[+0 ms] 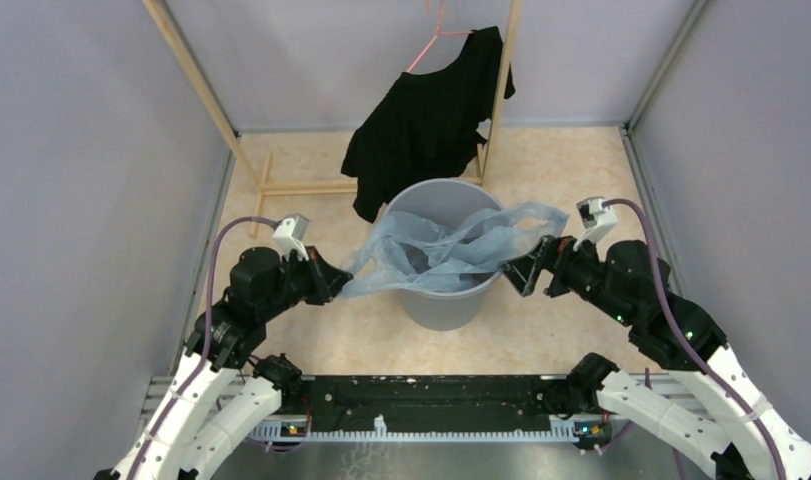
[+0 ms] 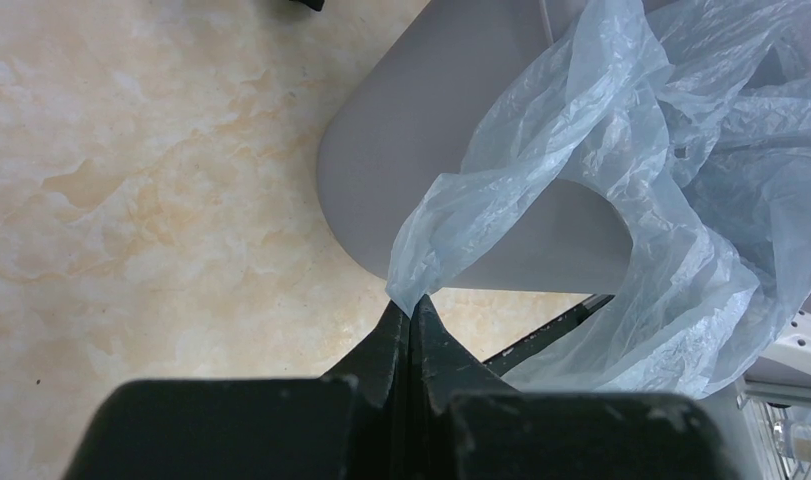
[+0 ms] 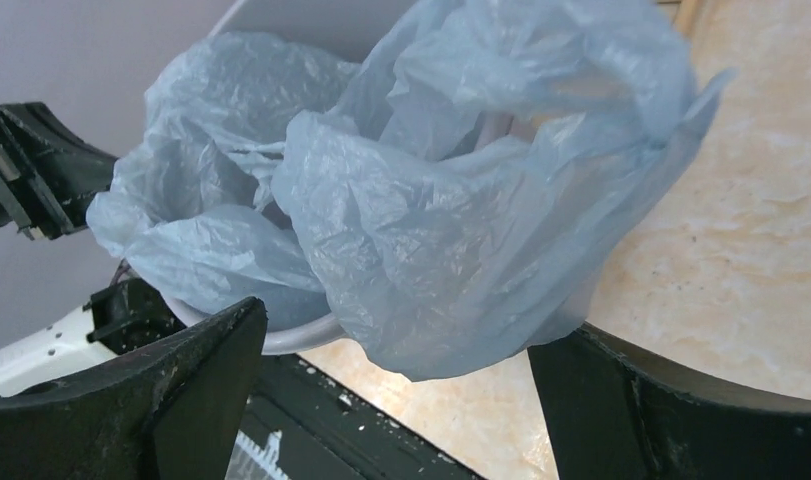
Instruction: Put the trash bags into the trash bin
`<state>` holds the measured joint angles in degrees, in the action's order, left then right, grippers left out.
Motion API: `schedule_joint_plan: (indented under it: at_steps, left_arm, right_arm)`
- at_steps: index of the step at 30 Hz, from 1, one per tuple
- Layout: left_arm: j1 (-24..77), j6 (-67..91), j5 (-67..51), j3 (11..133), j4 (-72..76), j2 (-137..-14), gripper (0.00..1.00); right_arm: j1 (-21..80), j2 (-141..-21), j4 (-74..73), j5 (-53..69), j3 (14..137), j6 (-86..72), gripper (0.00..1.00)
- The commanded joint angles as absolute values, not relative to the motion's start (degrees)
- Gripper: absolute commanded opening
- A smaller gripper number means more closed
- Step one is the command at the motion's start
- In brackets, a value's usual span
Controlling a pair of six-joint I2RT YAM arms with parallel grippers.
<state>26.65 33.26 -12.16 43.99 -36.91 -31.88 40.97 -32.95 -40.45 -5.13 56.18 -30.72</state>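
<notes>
The round grey trash bin (image 1: 439, 303) stands on the floor between my two arms. The pale blue trash bag (image 1: 451, 245) is draped across its mouth, partly sunk inside, with ends hanging over the left and right rim. My left gripper (image 1: 339, 285) sits just left of the bin. In the left wrist view its tips (image 2: 411, 308) are shut on a corner of the bag (image 2: 581, 180), beside the bin's wall (image 2: 451, 170). My right gripper (image 1: 518, 270) is at the bin's right side. It is open (image 3: 399, 332), and the bag (image 3: 461, 200) hangs loose between its fingers, over the rim (image 3: 291, 340).
A black shirt (image 1: 426, 120) on a pink hanger hangs from a wooden rack (image 1: 281, 185) just behind the bin. Grey walls close in the left, right and back. A black rail (image 1: 431, 400) runs along the near edge.
</notes>
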Motion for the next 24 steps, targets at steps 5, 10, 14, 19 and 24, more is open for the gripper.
schedule_joint_plan:
  at_steps: [5,10,14,19,24]
  left_arm:
    - [26.52,34.28,-13.81,46.63,-34.71,-31.93,0.0]
    - [26.57,34.45,-14.58,47.81,-34.93,-32.13,0.0]
    - [26.56,34.71,-14.62,48.65,-35.39,-31.9,0.0]
    - [26.53,37.45,-16.48,49.88,-37.08,-32.08,0.41]
    - [26.6,42.44,-20.24,49.6,-37.22,-30.45,0.86]
  right_arm:
    - [40.56,-32.7,-28.06,-3.18,54.34,-33.49,0.95]
    - [40.52,-34.43,-23.91,-4.17,52.68,-33.44,0.88]
    - [40.48,-35.93,-21.95,-7.5,51.34,-31.98,0.6]
    - [40.49,-37.52,-20.13,-6.99,51.67,-31.35,0.08]
    - [40.52,-36.81,-21.54,-4.8,54.45,-32.02,0.0]
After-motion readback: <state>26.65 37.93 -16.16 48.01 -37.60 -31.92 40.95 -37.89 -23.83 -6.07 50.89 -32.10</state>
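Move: The empty, open right hand goes for the loose right edge of the trash bag, roughly 4 cm ahead, 3 cm to its left and about level. From this hand the bin mouth's centre lies some 6 cm ahead, 15 cm left and 5 cm below. For the left hand, still pinching the bag's left end, the mouth's centre is about 7 cm ahead, 17 cm to the right and near level. Forward and to the left, about 5 cm in all, the right hand pushes in at the bag's loose edge, dipping briefly, arching up a couple of centimetres and sinking again as its wide-open fingers shut and pinch the plastic. The left hand rises some 3 cm with its pinch kept, then opens wide while edging back a little, the bag's end slipping out of the grip. ##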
